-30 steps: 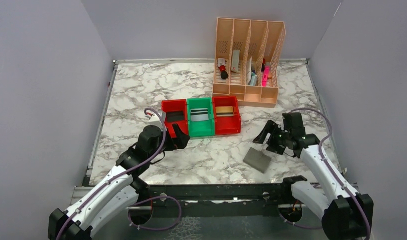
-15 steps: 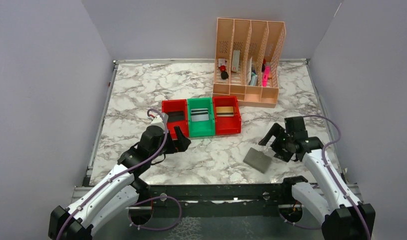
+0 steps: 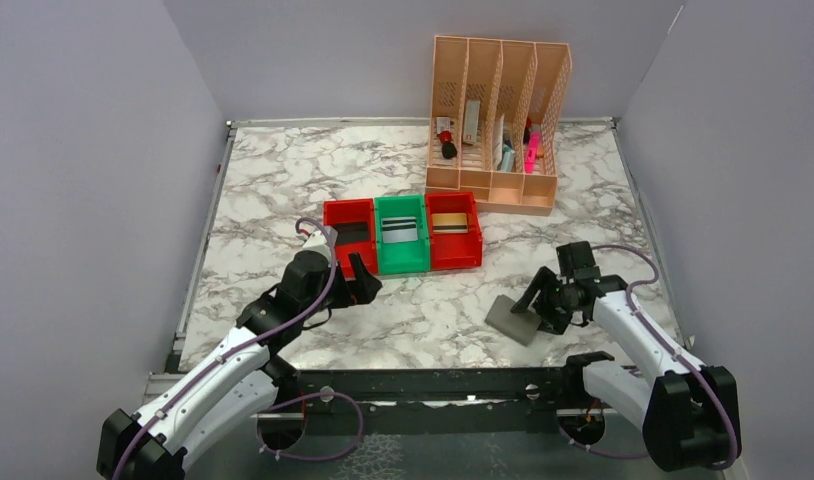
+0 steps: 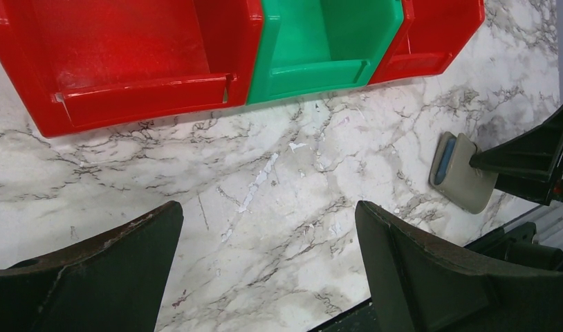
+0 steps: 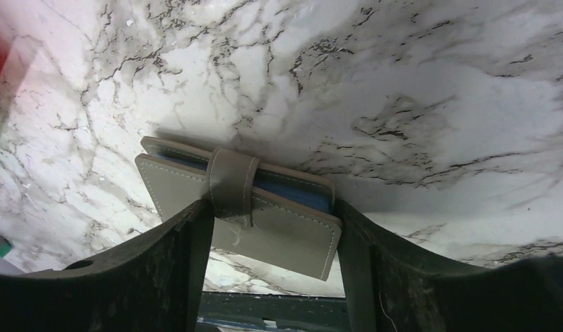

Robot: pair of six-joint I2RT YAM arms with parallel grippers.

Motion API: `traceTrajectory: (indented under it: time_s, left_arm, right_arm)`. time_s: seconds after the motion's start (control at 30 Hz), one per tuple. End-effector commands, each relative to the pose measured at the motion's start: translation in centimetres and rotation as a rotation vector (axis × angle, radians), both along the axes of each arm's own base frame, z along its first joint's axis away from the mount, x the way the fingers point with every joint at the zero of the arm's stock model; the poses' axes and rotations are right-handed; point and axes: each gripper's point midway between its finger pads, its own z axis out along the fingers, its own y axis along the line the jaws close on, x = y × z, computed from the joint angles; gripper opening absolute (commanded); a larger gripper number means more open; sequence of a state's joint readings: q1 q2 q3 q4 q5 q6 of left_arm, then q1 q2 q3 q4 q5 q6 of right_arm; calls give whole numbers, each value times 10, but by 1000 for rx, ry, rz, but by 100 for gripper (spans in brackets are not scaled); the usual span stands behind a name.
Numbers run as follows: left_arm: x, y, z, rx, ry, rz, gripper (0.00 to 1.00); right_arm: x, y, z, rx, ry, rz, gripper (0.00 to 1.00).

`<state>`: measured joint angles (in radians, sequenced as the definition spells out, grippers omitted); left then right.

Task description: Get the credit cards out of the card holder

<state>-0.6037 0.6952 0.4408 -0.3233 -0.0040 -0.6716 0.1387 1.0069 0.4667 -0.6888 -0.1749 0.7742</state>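
The grey card holder lies folded shut on the marble, its strap fastened. In the right wrist view a blue lining shows along the card holder's edge. My right gripper straddles it: one finger touches its end, the other covers it by the strap. I cannot tell whether it is gripped. A black card, a silver card and a gold card lie in the three bins. My left gripper hangs open over bare marble in front of the bins. It sees the card holder far to its right.
A red bin, a green bin and a second red bin stand side by side mid-table. A tall peach slotted organiser with small items stands at the back. The table's near edge runs just below the card holder.
My right gripper has come forward and down onto the card holder, its jaws narrowing round it. The left gripper drew back slightly from the bins. The card holder has not moved.
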Motion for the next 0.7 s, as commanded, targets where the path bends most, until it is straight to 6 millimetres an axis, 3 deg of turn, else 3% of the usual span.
traceTrajectory:
  time_s: [0.0,0.23,0.6,0.67]
  left_arm:
    - [1,-1,0,-10,-5,-2,99]
    - [0,-1,4,-25,-21,1,99]
    - [-1,-11,2,-25,-10,-61,99]
    - [-2,-13,-1,-24,4,-70,99]
  right_arm:
    - [2,9,0,43,-58,50,64]
    - [5,18,5,96,-124,81,48]
    - [14,48,23,259,-293,246,43]
    - [17,52,32,278,-332,275,33]
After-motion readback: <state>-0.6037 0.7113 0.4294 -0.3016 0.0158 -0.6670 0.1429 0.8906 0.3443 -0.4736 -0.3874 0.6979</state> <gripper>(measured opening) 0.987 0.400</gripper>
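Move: Just beside the right hand, the card holder lies flat with its middle about 4 cm to the left, 1 cm back and 1 cm lower. The right-hand red bin stands some 15 cm ahead of that hand and 16 cm to its left; the green bin is level with that one, about 26 cm to the hand's left. From the left hand the card holder is roughly 27 cm to the right, 6 cm back and 10 cm below. Sweeping left low over the table, the right hand travels about 3.5 cm, creeping slightly forward and rising barely a centimetre at the very end. Its fingers close from wide to under half open at the card holder's right end, one finger against that end and the other over the upper cover, sliding it along. The wrist meanwhile rolls its left side up and turns counter-clockwise, each some 10 degrees, and tilts the fingertips forward. ##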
